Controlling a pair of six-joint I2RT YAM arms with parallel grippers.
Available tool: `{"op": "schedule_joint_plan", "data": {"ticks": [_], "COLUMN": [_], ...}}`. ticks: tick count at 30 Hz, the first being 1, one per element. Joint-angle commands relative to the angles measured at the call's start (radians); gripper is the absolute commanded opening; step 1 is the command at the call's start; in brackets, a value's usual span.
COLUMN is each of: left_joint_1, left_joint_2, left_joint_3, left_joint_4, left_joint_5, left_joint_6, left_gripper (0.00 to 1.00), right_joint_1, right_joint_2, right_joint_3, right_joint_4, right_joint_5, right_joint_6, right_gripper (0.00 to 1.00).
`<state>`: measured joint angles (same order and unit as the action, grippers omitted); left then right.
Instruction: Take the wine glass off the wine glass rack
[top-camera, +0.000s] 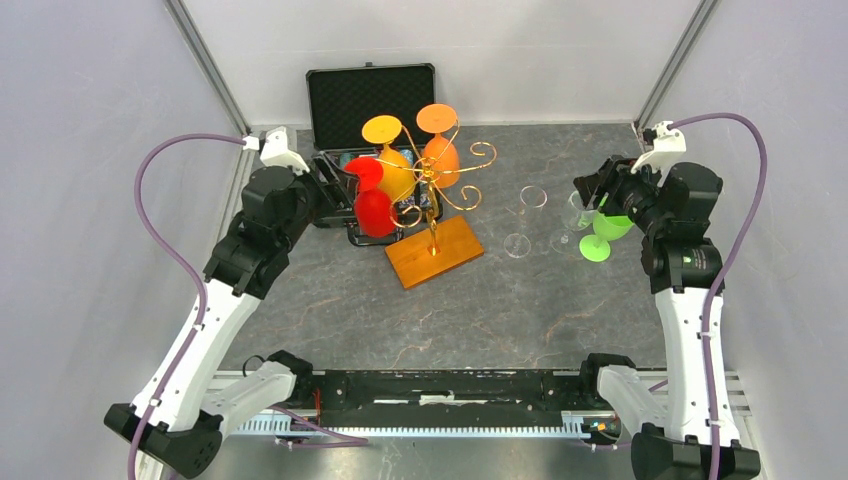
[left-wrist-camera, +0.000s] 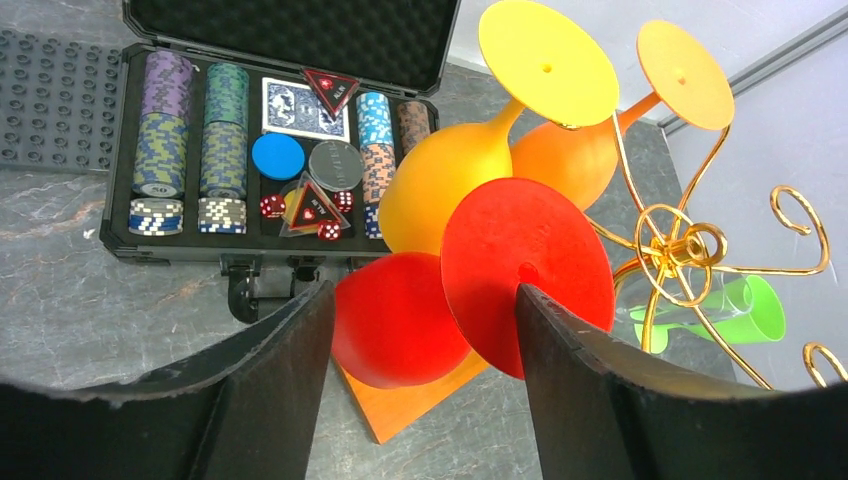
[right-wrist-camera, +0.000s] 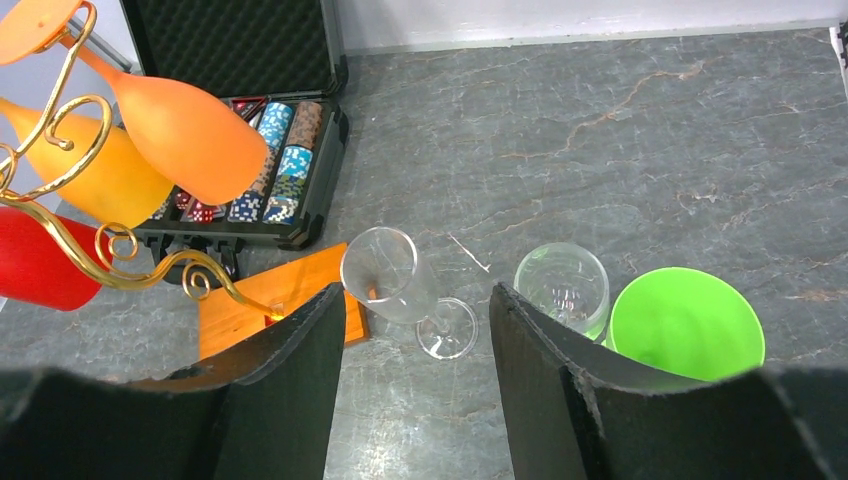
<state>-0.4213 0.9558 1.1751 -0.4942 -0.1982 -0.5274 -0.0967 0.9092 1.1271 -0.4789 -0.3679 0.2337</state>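
Note:
The wine glass rack (top-camera: 440, 185), golden wire on a wooden base (top-camera: 434, 252), holds three glasses upside down: red (top-camera: 374, 210), yellow (top-camera: 396, 172) and orange (top-camera: 441, 155). My left gripper (top-camera: 338, 196) is open at the red wine glass (left-wrist-camera: 400, 320). Its fingers (left-wrist-camera: 290, 370) flank the bowl and the foot disc (left-wrist-camera: 525, 265); I cannot tell whether they touch. My right gripper (top-camera: 592, 196) hovers open and holds nothing, at the right above a clear glass (right-wrist-camera: 562, 285) and a green glass (right-wrist-camera: 686, 325).
An open black case of poker chips (left-wrist-camera: 270, 150) stands behind the rack, close to my left gripper. A clear glass (top-camera: 524, 218) stands upright between the rack and the right arm. The cell's walls close in the table on three sides.

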Motion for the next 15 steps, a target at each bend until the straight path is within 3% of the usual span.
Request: {"op": "schedule_joint_plan", "data": {"ticks": [1, 15], "left_joint_1": [0.012, 0.024], "left_joint_2": [-0.015, -0.023], "left_joint_3": [-0.021, -0.002], "left_joint_4": [0.02, 0.021], "left_joint_5": [0.04, 0.146], "left_joint_6": [-0.042, -0.121], "left_gripper": [0.69, 0.49], "right_joint_1": [-0.002, -0.003], "right_joint_2": [-0.023, -0.038], "right_joint_3": [-0.015, -0.038], "right_joint_4": [0.046, 0.06], "right_joint_5": [-0.025, -0.024], "right_joint_6": [0.013, 0.024], "right_gripper": [0.6, 0.59]}}
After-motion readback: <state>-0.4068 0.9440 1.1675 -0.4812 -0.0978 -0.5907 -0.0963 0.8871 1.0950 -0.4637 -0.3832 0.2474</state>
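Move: The red wine glass hangs foot-up just off the left hand's fingertips: its middle is about 3 cm ahead, 3 cm to the right and 6 cm below. From this same hand, the yellow glass is roughly 10 cm ahead, 6 cm right and 6 cm below, and the rack's hub some 15 cm right, 3 cm ahead and about level in height. From the right hand, the red glass is about 41 cm left, 3 cm ahead and 5 cm lower. With no contact to be made out yet, the left hand shifts slowly to the right, only about 1.5 cm, bringing its fingers more squarely in line with the red glass. It rolls some 5 degrees, left side dropping, and turns slightly clockwise, while the fingers narrow steadily from about three-quarters to half open. ##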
